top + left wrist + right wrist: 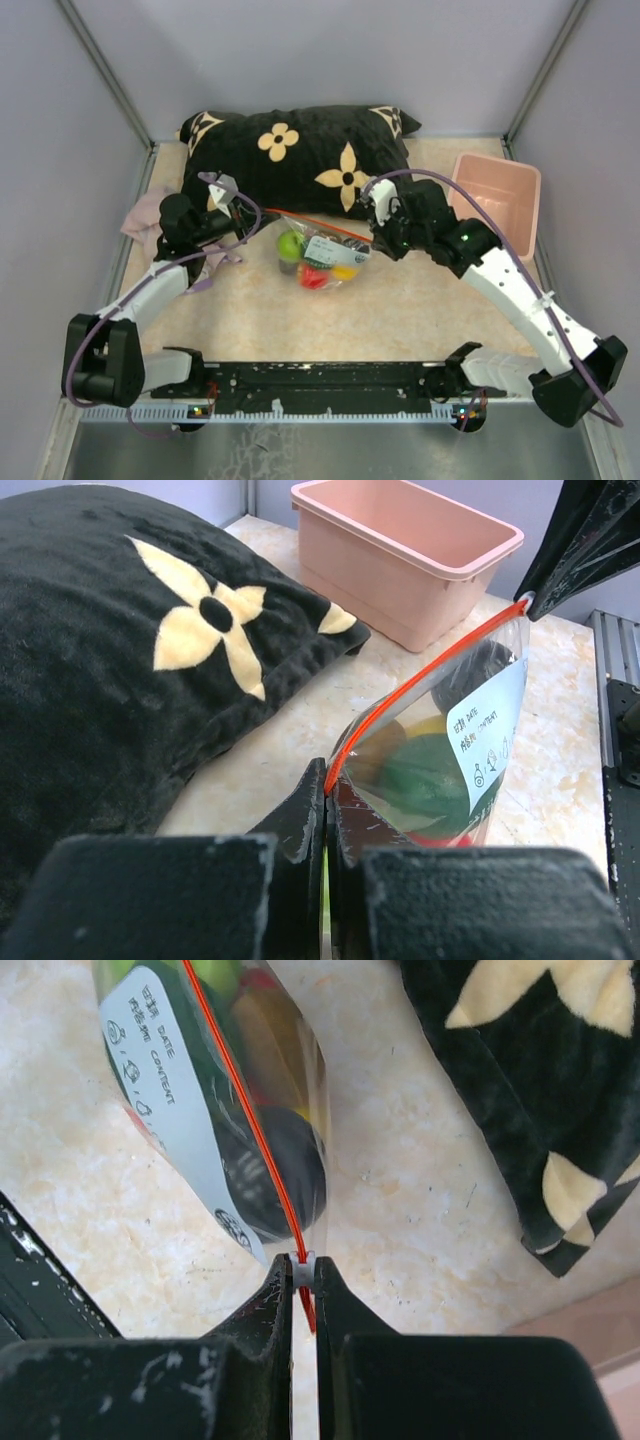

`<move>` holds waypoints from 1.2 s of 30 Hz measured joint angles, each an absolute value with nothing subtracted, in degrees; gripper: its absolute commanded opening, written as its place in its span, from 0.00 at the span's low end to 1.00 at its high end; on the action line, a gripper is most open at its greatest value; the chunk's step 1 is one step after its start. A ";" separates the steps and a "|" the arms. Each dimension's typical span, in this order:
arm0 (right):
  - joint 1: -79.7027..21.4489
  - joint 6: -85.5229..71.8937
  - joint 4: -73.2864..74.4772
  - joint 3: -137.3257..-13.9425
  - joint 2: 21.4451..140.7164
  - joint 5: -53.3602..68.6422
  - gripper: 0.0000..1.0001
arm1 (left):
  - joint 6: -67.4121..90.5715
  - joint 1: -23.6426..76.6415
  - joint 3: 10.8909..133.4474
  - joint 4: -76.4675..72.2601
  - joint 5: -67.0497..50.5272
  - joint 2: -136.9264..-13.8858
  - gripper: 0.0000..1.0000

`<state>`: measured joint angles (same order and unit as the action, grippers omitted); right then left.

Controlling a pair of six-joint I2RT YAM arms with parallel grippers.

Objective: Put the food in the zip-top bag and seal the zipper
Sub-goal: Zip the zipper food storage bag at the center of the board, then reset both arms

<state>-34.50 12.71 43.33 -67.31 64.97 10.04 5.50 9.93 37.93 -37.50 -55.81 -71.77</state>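
Observation:
The zip-top bag [325,257] hangs stretched between my two grippers over the tan tabletop. The food [292,244] is inside it: green, red and yellow pieces, and a dark one [270,1175]. The zipper [420,685] runs taut as a red-orange line along the bag's top edge. My left gripper [328,788] is shut on the zipper's left end. My right gripper [303,1272] is shut on the white slider at the zipper's right end. In the top view the left gripper [258,216] and the right gripper [372,238] stand at opposite ends of the bag.
A black pillow [300,155] with cream flowers lies right behind the bag. A pink bin [497,195] stands at the back right. A pink cloth [140,220] lies at the left, beside the left arm.

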 measured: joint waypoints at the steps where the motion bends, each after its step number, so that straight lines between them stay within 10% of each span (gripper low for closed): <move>1: -34.50 12.21 43.35 -66.70 64.12 9.78 0.00 | 5.91 9.93 37.45 -37.60 -55.44 -71.18 0.00; 14: -34.76 5.80 41.74 -59.57 54.76 10.92 0.00 | 11.35 10.13 31.66 -38.63 -52.62 -65.89 0.01; 21: -34.70 2.52 41.56 -56.31 53.98 12.21 0.02 | 15.09 9.96 30.70 -41.17 -51.18 -64.53 0.26; 36: -34.70 -5.65 37.01 -52.38 49.23 -1.93 0.68 | 26.59 9.96 35.59 -24.27 -38.30 -52.93 0.70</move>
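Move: The filled zip bag hangs between the hands, left fingers pinching the near-left zipper end and right fingers the slider end; its middle is about 12 cm right, 6 back and 9 below the left hand, some 12 left, 1 ahead and 8 below the right. Its board spot is roughly 9 back, 13 right and 15 below the left hand, 2 back, 11 left and 14 below the right. The pillow's middle is 12 ahead, 8 right and 10 below the left hand; the empty bin is 27 right, 10 ahead and 13 below the right. The bag, still pinched at both zipper ends, is drawn back towards the base, the left hand going about 3 cm and the right about 4; the right hand then lowers its slider end some 5 cm. Both grippers open and let go, the left first, then rise off the zipper, the left by about 5 cm, the right by about 3 while easing to its right. ##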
